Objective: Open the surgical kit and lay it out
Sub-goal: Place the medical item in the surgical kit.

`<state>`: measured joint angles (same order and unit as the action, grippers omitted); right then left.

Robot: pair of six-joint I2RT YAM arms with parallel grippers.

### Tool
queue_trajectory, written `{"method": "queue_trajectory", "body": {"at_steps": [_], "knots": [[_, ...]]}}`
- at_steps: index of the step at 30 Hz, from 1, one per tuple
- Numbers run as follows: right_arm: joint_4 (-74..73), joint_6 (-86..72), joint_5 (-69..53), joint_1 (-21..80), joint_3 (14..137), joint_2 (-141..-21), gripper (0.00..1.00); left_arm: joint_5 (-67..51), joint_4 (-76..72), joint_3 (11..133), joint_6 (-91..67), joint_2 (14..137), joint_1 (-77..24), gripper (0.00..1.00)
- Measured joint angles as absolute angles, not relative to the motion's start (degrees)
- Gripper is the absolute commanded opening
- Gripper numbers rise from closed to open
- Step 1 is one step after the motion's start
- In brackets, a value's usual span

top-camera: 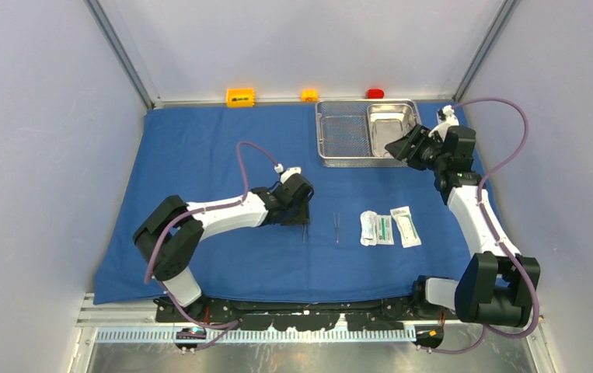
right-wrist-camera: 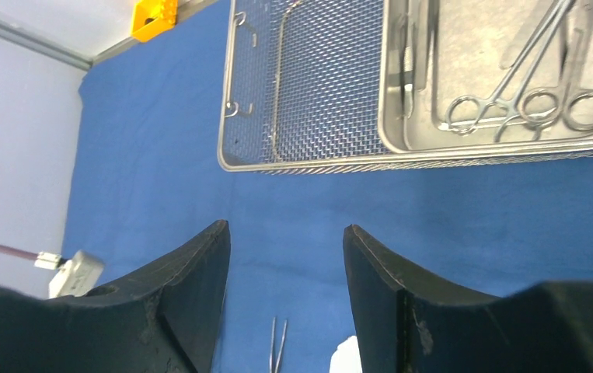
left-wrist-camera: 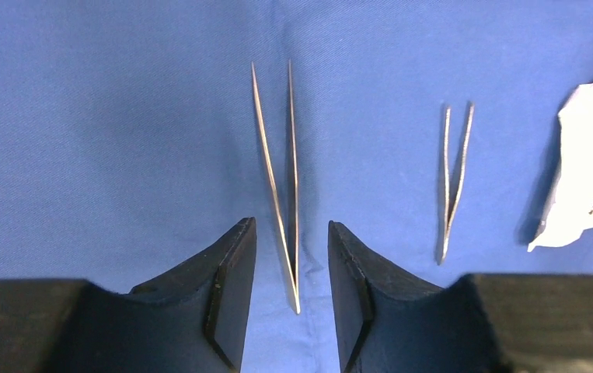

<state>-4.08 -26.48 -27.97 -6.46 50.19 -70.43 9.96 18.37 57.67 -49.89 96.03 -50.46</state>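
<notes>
The blue cloth (top-camera: pixel 200 155) lies spread flat over the table. My left gripper (left-wrist-camera: pixel 291 233) (top-camera: pixel 301 221) is open and low over the cloth. A long pair of steel forceps (left-wrist-camera: pixel 276 171) lies between its fingers, touching neither pad. A shorter pair of forceps (left-wrist-camera: pixel 455 179) (top-camera: pixel 336 228) lies to the right, then the white-green packets (top-camera: pixel 386 228) (left-wrist-camera: pixel 592 167). The mesh tray (top-camera: pixel 343 132) (right-wrist-camera: pixel 316 78) holds the steel pan (top-camera: pixel 388 124) (right-wrist-camera: pixel 503 144) in its right half, with ring-handled scissors (right-wrist-camera: pixel 526 101) inside. My right gripper (top-camera: pixel 392 148) (right-wrist-camera: pixel 285 233) hangs open and empty just in front of the tray.
Orange (top-camera: pixel 240 97) (right-wrist-camera: pixel 154 17), yellow (top-camera: pixel 309 95) and red (top-camera: pixel 374 93) blocks sit along the back edge beyond the cloth. Grey walls close in on both sides. The left arm's cable connector (right-wrist-camera: pixel 74 272) shows at the left of the right wrist view.
</notes>
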Motion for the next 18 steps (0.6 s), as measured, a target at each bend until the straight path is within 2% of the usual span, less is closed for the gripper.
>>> {"method": "queue_trajectory", "body": {"at_steps": [7, 18], "knots": [[-7.66, -21.19, -23.18, -6.46, 55.40, -73.89, 0.59, 9.74, 19.73, 59.22, -48.71, 94.54, -49.84, 0.58], [-15.20, -11.16, -9.89, -4.78, 74.19, -93.56, 0.55, 8.62, 19.99, 68.60, -31.86, 90.59, -44.82, 0.66]]}}
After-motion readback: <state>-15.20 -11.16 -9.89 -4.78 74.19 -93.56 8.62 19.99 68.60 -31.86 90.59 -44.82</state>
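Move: The right hand is open and high. The scissors in the steel tray lie about 17 cm ahead of it, 5 cm to its right and 16 cm below, and the empty mesh side of the basket is some 21 cm ahead and 13 cm left. From the left hand the scissors are roughly 30 cm ahead and 30 cm right, about level. Just under that hand, 3 cm down, lie the laid-out long tweezers, with the short tweezers 9 cm right of them. Heading for the scissors in the steel tray, the right hand sweeps forward about 9 cm and right 6 cm while sinking some 3 cm, its left side rolling down roughly 20 degrees and its fingers staying open. The left hand, already clear of the long tweezers, climbs about 10 cm and moves forward, opening wider as its fingertips tilt up and outward. ##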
